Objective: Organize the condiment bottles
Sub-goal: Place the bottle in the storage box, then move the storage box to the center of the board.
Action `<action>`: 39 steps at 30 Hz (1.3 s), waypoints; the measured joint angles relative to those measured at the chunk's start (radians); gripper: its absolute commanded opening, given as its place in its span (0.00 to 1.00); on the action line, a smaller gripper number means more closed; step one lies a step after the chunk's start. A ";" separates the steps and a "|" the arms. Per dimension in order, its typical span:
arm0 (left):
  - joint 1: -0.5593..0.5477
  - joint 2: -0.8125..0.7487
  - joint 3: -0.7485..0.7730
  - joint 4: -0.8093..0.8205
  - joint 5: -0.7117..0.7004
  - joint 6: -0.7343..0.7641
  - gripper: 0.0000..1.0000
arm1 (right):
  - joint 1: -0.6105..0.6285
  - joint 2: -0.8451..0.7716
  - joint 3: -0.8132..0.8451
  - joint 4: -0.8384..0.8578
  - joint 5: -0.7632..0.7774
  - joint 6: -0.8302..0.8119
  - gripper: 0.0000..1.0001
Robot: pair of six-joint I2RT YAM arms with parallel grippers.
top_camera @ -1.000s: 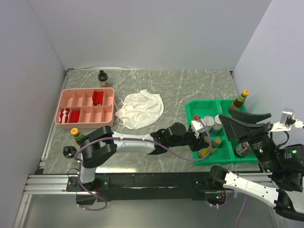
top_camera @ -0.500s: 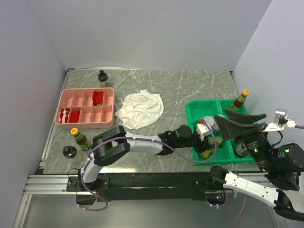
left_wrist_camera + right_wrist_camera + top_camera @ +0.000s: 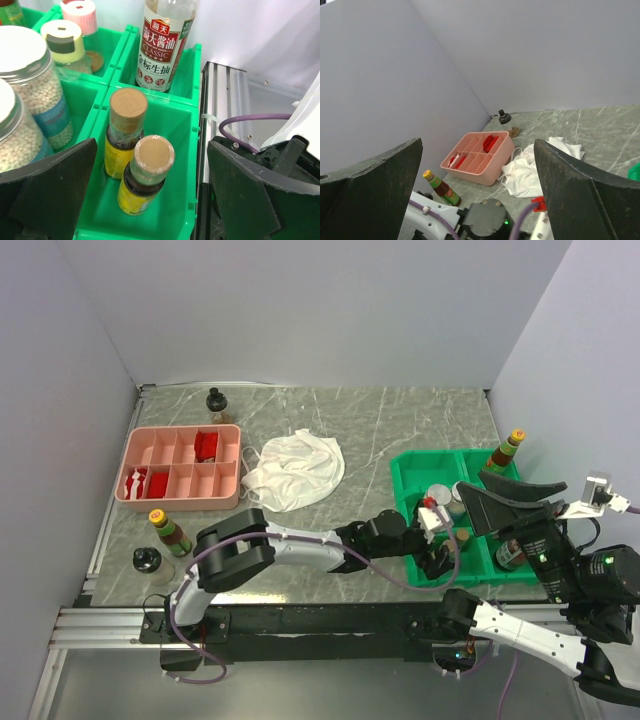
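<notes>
My left gripper (image 3: 438,552) hangs open over the front compartment of the green tray (image 3: 408,476). In the left wrist view its fingers (image 3: 47,192) stand wide on either side of two amber bottles with yellow labels and tan caps (image 3: 145,175), (image 3: 125,131), both upright in that compartment (image 3: 186,131) and touched by neither finger. Behind them stand a red-labelled soy bottle (image 3: 162,45), bead-filled jars (image 3: 37,95), a yellow-capped shaker (image 3: 62,42) and a pink-capped bottle (image 3: 80,15). My right gripper (image 3: 480,495) is raised above the tray's right side, open and empty.
A pink compartment tray (image 3: 180,465) and a white cloth (image 3: 295,470) lie to the left. A yellow-capped bottle (image 3: 168,532) and a black-capped jar (image 3: 148,562) stand at the front left, a dark bottle (image 3: 215,403) at the back, another bottle (image 3: 507,450) in the green tray's back right compartment.
My left gripper carried a yellow-labelled bottle right into the green tray's front compartment, then opened and let it go. The right arm shifted only slightly.
</notes>
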State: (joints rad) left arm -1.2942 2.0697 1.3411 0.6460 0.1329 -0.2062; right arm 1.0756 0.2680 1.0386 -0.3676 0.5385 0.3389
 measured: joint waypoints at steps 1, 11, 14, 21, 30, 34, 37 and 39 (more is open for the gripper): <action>-0.001 -0.010 -0.007 0.000 -0.007 0.000 0.99 | 0.000 0.000 0.000 -0.004 0.005 0.000 1.00; -0.002 -0.314 -0.281 -0.010 -0.132 -0.110 0.97 | 0.000 0.069 0.027 -0.097 0.140 0.082 1.00; -0.002 -0.433 -0.370 -0.050 -0.249 -0.176 0.97 | 0.000 0.094 0.028 -0.134 0.184 0.108 1.00; -0.002 -0.668 -0.458 -0.367 -0.615 -0.386 0.96 | 0.000 0.156 0.010 -0.182 0.167 0.097 1.00; 0.001 -0.980 -0.512 -1.032 -1.037 -0.934 0.94 | 0.000 0.373 -0.073 -0.173 0.010 0.082 1.00; 0.013 -1.086 -0.505 -1.407 -1.156 -1.260 0.91 | 0.000 0.402 -0.139 -0.135 -0.049 0.082 1.00; 0.068 -1.098 -0.487 -1.666 -1.202 -1.451 0.93 | 0.000 0.410 -0.166 -0.101 -0.078 0.083 1.00; 0.150 -1.092 -0.476 -1.762 -1.214 -1.510 0.93 | 0.000 0.417 -0.177 -0.075 -0.093 0.083 1.00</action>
State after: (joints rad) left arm -1.1442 0.9775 0.8646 -1.1160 -1.0813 -1.7164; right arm 1.0756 0.6846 0.8619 -0.4423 0.4450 0.4221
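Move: The yellow-capped sauce bottle stands far off to the left hand's left, some 64 cm, about 6 cm farther out, its middle roughly 5 cm lower. The black-capped jar is about 69 cm left and 3 cm nearer the base; the pink box lies some 68 cm left and 30 cm out. The bottle just set down in the green box stands between the left hand's open fingers. From the right hand, the sauce bottle lies about 58 cm left, 7 cm ahead and 34 cm down. The left hand, already open, leaves the bottle in the green box and sweeps about 48 cm left across the table towards the yellow-capped sauce bottle, rising some 5 cm before sinking most of that again, while it swings about 100 degrees counter-clockwise so its fingers end up pointing forward and dipped. The right hand, empty and wide open, comes down about 17 cm and some 13 cm left, a little forward too, its fingers tipping downward as it nears the open table beside the green box. ##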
